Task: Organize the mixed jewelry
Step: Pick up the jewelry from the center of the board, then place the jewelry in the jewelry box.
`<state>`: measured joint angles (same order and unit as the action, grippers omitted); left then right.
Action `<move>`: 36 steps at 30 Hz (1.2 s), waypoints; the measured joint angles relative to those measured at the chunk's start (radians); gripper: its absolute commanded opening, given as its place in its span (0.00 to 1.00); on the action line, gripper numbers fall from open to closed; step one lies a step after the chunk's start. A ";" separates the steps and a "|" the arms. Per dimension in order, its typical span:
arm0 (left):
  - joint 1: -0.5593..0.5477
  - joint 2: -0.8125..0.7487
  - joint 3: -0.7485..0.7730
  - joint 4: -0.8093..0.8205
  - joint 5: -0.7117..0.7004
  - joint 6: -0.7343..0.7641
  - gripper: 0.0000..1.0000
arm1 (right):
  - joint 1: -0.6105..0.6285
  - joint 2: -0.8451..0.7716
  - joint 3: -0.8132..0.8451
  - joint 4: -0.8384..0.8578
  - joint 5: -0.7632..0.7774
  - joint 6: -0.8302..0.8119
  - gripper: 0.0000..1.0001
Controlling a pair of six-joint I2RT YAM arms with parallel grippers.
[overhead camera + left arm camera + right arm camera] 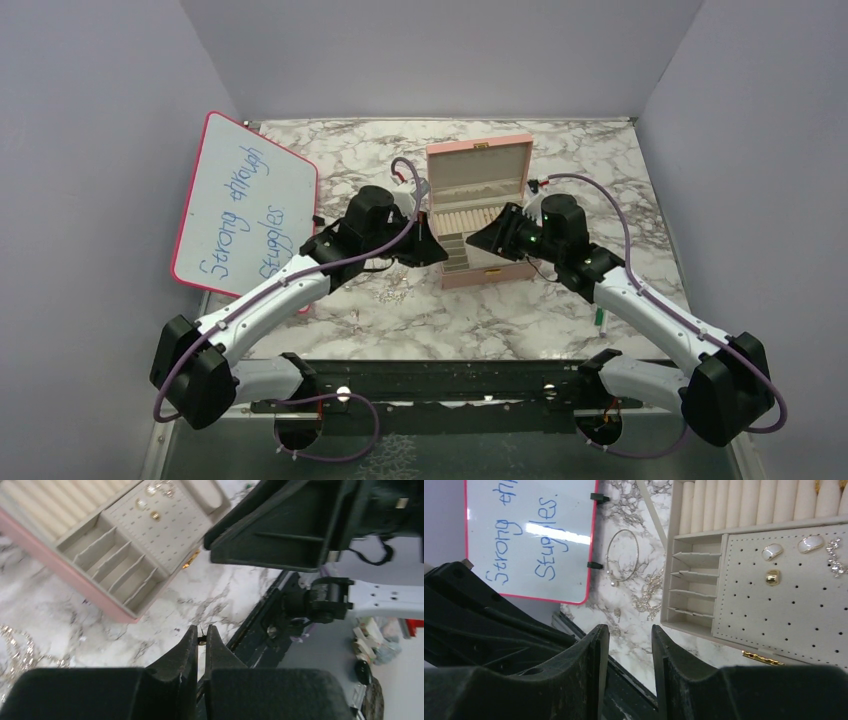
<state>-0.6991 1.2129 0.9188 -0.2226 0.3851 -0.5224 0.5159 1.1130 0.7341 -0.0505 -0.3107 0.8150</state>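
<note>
The pink jewelry box (500, 272) stands open mid-table. Its perforated panel (774, 610) holds two white earrings (771, 551), a gold stud (773, 577) and a sparkly piece (835, 560). My left gripper (201, 629) is shut on a tiny dark-and-gold earring (202, 640) with a thin pin, held above the marble just in front of the box's left side (437, 250). My right gripper (630, 630) is open and empty, hovering over the box's front (478, 238). A thin silver hoop (623, 555) and a sparkly chain (649, 592) lie on the marble left of the box.
A pink-framed whiteboard (245, 205) with blue writing leans at the left. A green-and-white marker pen (600, 320) lies near the right arm. The black rail (450, 380) runs along the near table edge. The two grippers are close together in front of the box.
</note>
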 measured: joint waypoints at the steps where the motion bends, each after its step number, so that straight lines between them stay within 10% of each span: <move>1: 0.006 0.000 0.005 0.014 0.029 0.000 0.06 | -0.002 0.000 0.000 0.002 -0.005 0.011 0.42; 19: 0.051 0.111 0.142 0.053 0.391 0.152 0.06 | -0.053 -0.202 -0.024 -0.134 0.364 0.062 0.42; 36: -0.065 0.483 0.578 -0.299 0.226 0.356 0.07 | -0.053 -0.333 -0.160 -0.287 0.676 0.029 0.42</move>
<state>-0.7643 1.6955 1.4971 -0.5213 0.6109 -0.1665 0.4625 0.7795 0.5743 -0.3374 0.3653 0.8436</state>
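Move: The perforated pad in the box, where the piece of jewelry in the left fingertips seems bound, lies about 10 cm ahead of the left hand, 10 cm to its right and 14 cm below. From that hand, the narrow compartments are 9 cm ahead, 2 cm right, and the chain pile 3 cm ahead, 11 cm left, 18 cm down. From the right hand, the pad is about 6 cm ahead, 6 cm right and 13 cm below. The small piece of jewelry stays pinched in the left fingertips, first lifted about 5 cm and eased right, then carried farther right and slightly forward towards the pad while sinking again, some 8 cm right in all; the wrist turns about 25 degrees clockwise. The partly open, empty right hand clears the way, swinging 15 cm right and then down, turning nearly 40 degrees clockwise. ##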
